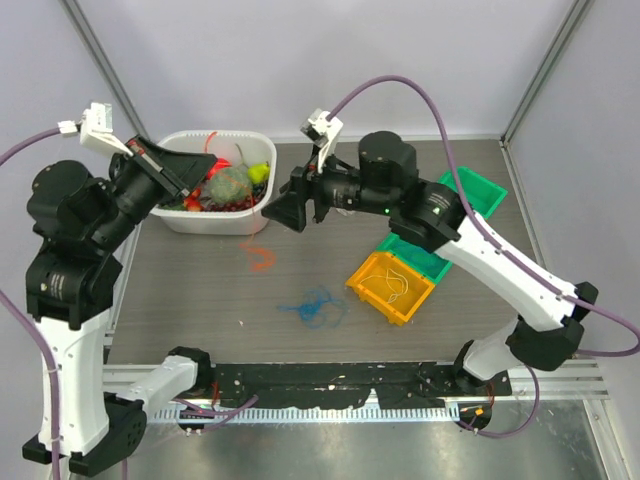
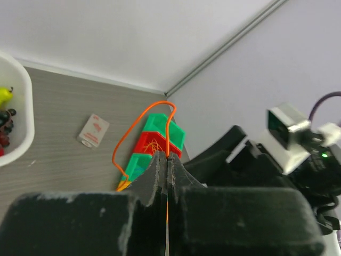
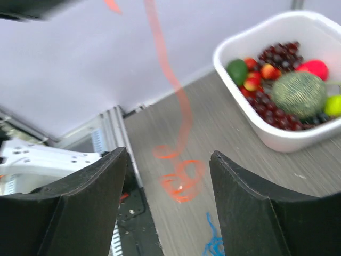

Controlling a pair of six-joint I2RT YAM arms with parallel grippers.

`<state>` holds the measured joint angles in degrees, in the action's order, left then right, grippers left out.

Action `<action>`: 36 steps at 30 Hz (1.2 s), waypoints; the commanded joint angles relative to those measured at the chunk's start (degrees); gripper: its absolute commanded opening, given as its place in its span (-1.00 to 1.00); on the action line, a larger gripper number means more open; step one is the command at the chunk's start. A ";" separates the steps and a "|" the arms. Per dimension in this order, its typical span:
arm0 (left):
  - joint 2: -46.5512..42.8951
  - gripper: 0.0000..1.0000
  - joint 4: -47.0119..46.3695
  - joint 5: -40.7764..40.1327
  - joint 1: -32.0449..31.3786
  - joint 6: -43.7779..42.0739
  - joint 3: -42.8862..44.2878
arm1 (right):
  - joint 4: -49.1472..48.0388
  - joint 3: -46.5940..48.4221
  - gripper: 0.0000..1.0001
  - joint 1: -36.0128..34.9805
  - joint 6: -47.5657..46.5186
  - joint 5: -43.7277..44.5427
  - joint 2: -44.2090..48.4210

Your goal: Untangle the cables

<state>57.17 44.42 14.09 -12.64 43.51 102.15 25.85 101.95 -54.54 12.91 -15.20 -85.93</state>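
Note:
My left gripper [image 1: 206, 164] hangs over the white tub, shut on a thin orange cable [image 2: 134, 126] that loops up out of its fingertips [image 2: 160, 160]. The orange cable [image 1: 258, 255] trails down to a small coil above the table. My right gripper [image 1: 272, 212] is open in mid-air just right of the tub. In the right wrist view the hanging orange cable [image 3: 180, 178] passes blurred beyond the open right gripper [image 3: 168, 157] and touches neither finger. A blue cable [image 1: 315, 308] lies tangled mid-table. A pale wire [image 1: 396, 281] rests in the yellow bin [image 1: 372, 290].
A white tub [image 1: 210, 222] of toy fruit stands at the back left. Green bins [image 1: 482, 188] sit at the right beside the yellow one. In the left wrist view a red bin [image 2: 152, 143] holds thin wires, and a small card [image 2: 93, 129] lies on the table.

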 commanded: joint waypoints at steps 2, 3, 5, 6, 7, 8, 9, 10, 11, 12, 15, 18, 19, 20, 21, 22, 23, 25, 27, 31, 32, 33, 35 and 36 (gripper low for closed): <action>0.66 -1.00 -6.89 6.38 -0.10 6.15 -1.69 | -3.95 -0.17 0.37 -0.04 3.17 -7.83 0.85; 0.93 -1.00 -7.50 7.09 -0.19 6.76 -1.86 | -5.27 -0.70 0.38 0.05 4.05 -6.52 1.11; 1.02 -1.00 -9.17 8.41 -0.19 8.25 -2.39 | -5.89 -0.18 0.38 0.05 4.23 -4.94 0.42; 1.02 -1.00 -9.96 8.85 -0.10 9.04 -2.83 | -5.89 0.26 0.38 0.05 4.67 -3.97 0.24; 1.19 -1.00 -10.67 9.20 -0.10 9.57 -3.18 | -5.63 1.31 0.38 0.14 4.93 -1.44 -0.81; 1.19 -1.00 -11.11 9.55 -0.10 9.84 -3.36 | -5.02 1.84 0.37 0.14 5.02 -0.02 -1.34; 1.28 -1.00 -11.20 9.64 -0.10 10.02 -3.45 | -3.54 3.41 0.37 0.14 5.11 3.22 -2.48; 1.28 -1.00 -11.38 9.73 -0.10 10.11 -3.53 | -3.26 3.95 0.36 0.40 5.02 3.94 -3.01; 1.37 -1.00 -11.46 9.82 -0.10 10.19 -3.71 | -3.17 4.22 0.36 0.58 4.85 3.95 -3.45; 1.37 -1.00 -11.55 9.99 -0.10 10.46 -3.97 | -3.34 4.13 0.36 0.84 4.50 4.04 -3.63; 1.46 -1.00 -13.48 11.22 -0.10 12.04 -5.37 | -4.22 3.69 0.36 0.93 3.44 2.72 -4.59; 1.28 -1.00 -15.50 12.02 -0.19 13.44 -6.87 | -5.19 3.60 0.35 0.84 3.70 2.72 -5.56; 1.19 -1.00 -15.94 12.19 -0.10 13.62 -7.14 | -5.54 3.43 0.35 0.93 4.14 2.63 -5.74; 1.19 -1.00 -16.12 12.28 -0.10 13.80 -7.31 | -6.59 2.99 0.36 0.93 4.49 2.37 -5.83; 1.37 -1.00 -16.21 12.45 -0.10 13.89 -7.31 | -7.21 2.73 0.34 0.93 5.28 2.11 -5.91; 1.37 -1.00 -16.39 12.54 -0.10 14.06 -7.40 | -8.26 2.03 0.32 0.93 5.55 1.76 -6.00; 1.46 -1.00 -16.65 12.63 -0.10 14.15 -7.40 | -8.62 1.67 0.28 0.93 6.33 1.58 -6.00; 1.37 -1.00 -17.09 12.72 -0.10 14.67 -7.58 | -9.67 1.06 0.11 0.93 6.87 0.18 -6.35; 1.37 -1.00 -17.61 12.81 -0.10 15.11 -7.75 | -10.11 0.79 -0.13 0.93 7.39 -1.23 -6.27; 1.28 -1.00 -19.90 13.86 -0.19 17.05 -8.72 | -10.38 -0.09 -0.26 1.02 7.14 -0.27 -6.35; 1.28 -1.00 -20.16 14.12 -0.10 17.22 -8.89 | -10.46 0.00 -0.43 1.19 7.13 -0.35 -6.44; 1.28 -1.00 -20.34 14.21 -0.10 17.40 -8.98 | -10.55 0.44 -0.52 1.28 7.22 -0.27 -6.53; 1.37 -1.00 -20.34 14.65 -0.10 17.23 -9.07 | -10.90 0.96 -0.80 1.46 7.83 -0.27 -6.62; 1.37 -1.00 -20.34 14.74 -0.10 17.23 -9.25 | -10.90 1.23 -0.98 1.55 8.27 -0.27 -6.62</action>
<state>58.98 28.36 26.55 -12.62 59.86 93.30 18.59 102.08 -53.43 20.03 -15.03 -92.64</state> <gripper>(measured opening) 0.009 0.126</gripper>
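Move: Hanging from the left gripper, the orange cable's strand is about 8 cm to the right hand's left and 1 cm farther out, at its height; that spot lies some 10 cm straight below the left hand. From the right hand, the blue cable is on the table about 3 cm back, 5 cm right and 41 cm down, and the fruit basket some 26 cm ahead, 21 cm left and 36 cm lower. Reaching in with open fingers, the right hand first bobs back and up 2–3 cm, then swings about 5 cm forward and down while easing left to the hanging orange strand, where it closes and pinches it. The left hand keeps its grip and brings the cable about 4 cm right towards it, turning clockwise and rolling its left side down, some 15 degrees each. ##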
